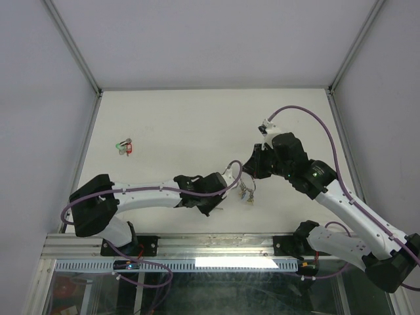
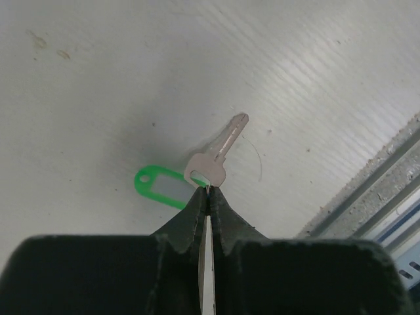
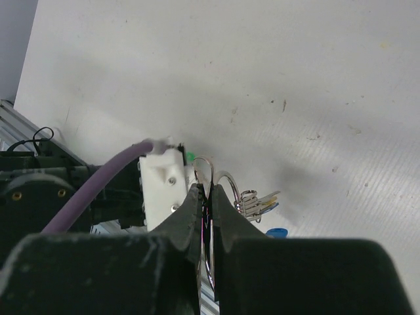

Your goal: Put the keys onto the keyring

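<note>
My left gripper [image 2: 209,191] is shut on the head of a silver key [image 2: 218,152], whose blade points away from the fingers. Its green plastic tag [image 2: 163,188] shows just left of the fingertips, above the white table. My right gripper [image 3: 209,190] is shut on the thin silver keyring [image 3: 207,169]. A bunch of small keys [image 3: 258,203] hangs from that ring, and a blue tag [image 3: 277,232] sits below them. In the top view both grippers meet near the table's front centre, left gripper [image 1: 224,195] beside right gripper [image 1: 245,176], with the keyring's bunch [image 1: 247,193] between them.
A small item with green and red tags [image 1: 124,146] lies on the table at the far left. Metal frame rails [image 1: 197,244] run along the near edge, and grey walls enclose the table. The left wrist's white mount [image 3: 161,186] sits close beside the right fingers.
</note>
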### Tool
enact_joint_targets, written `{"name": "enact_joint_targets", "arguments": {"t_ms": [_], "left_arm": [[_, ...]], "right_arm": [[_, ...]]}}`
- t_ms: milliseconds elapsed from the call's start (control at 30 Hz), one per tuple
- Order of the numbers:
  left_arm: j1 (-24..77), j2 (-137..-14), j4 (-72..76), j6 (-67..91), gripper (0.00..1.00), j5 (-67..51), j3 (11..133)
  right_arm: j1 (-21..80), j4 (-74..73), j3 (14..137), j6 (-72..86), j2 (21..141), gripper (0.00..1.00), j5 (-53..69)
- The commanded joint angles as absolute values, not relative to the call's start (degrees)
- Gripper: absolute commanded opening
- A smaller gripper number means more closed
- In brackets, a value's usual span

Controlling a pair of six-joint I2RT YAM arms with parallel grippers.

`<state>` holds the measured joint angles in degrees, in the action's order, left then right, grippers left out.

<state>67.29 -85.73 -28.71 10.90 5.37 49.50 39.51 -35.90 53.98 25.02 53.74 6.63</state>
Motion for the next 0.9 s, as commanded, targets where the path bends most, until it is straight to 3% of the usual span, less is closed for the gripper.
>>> {"name": "enact_joint_targets", "arguments": {"t_ms": [0,233,433,700,867], "left_arm": [[63.47,-87.55,-26.68,6.28,0.03,2.19,53.52],[61.25,-85.63,-23.32,7.19,0.25,2.19,53.09],[60.95,-79.66,-22.76,11.89,0.27,4.58,48.74],[61.99,-76.04,-23.39,21.53,0.44,7.45,45.72],[68.55,-77.52,-23.36,22.84,0.5,17.43,46.45]], "right_arm": [[39.21,-33.54,54.25,25.05,52.35,0.0,5.9],[39.2,-33.39,53.67,25.05,52.47,0.0,6.11],[39.21,-33.34,53.25,24.7,52.65,0.0,5.8],[39.2,-32.58,52.66,24.95,52.83,0.0,6.36],[39.21,-32.34,52.63,25.05,53.0,0.0,6.68]]}}
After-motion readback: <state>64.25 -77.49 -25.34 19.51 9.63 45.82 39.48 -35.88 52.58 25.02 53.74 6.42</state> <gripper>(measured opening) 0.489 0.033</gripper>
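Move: Close under the left fingertips, the key's middle lies about 1 cm ahead, 2 cm to the right and 1 cm below, blade pointing right; the green tag is some 2 cm ahead and 2 cm left at the same height. The bunch on the keyring hangs roughly 4 cm ahead, 10 cm right and 9 cm above. From the right hand, which holds that keyring, the key lies about 11 cm back, 6 cm left and 18 cm below. Sliding forward about 3 cm almost level, the left hand starts opening its shut fingers and lets go of the key at its head end. Then it lifts some 3 cm and eases back about 1 cm, fingers spreading to half open, wrist turning roughly 15 degrees counter-clockwise. The right hand keeps its pinch on the keyring, sinking about 1 cm. ##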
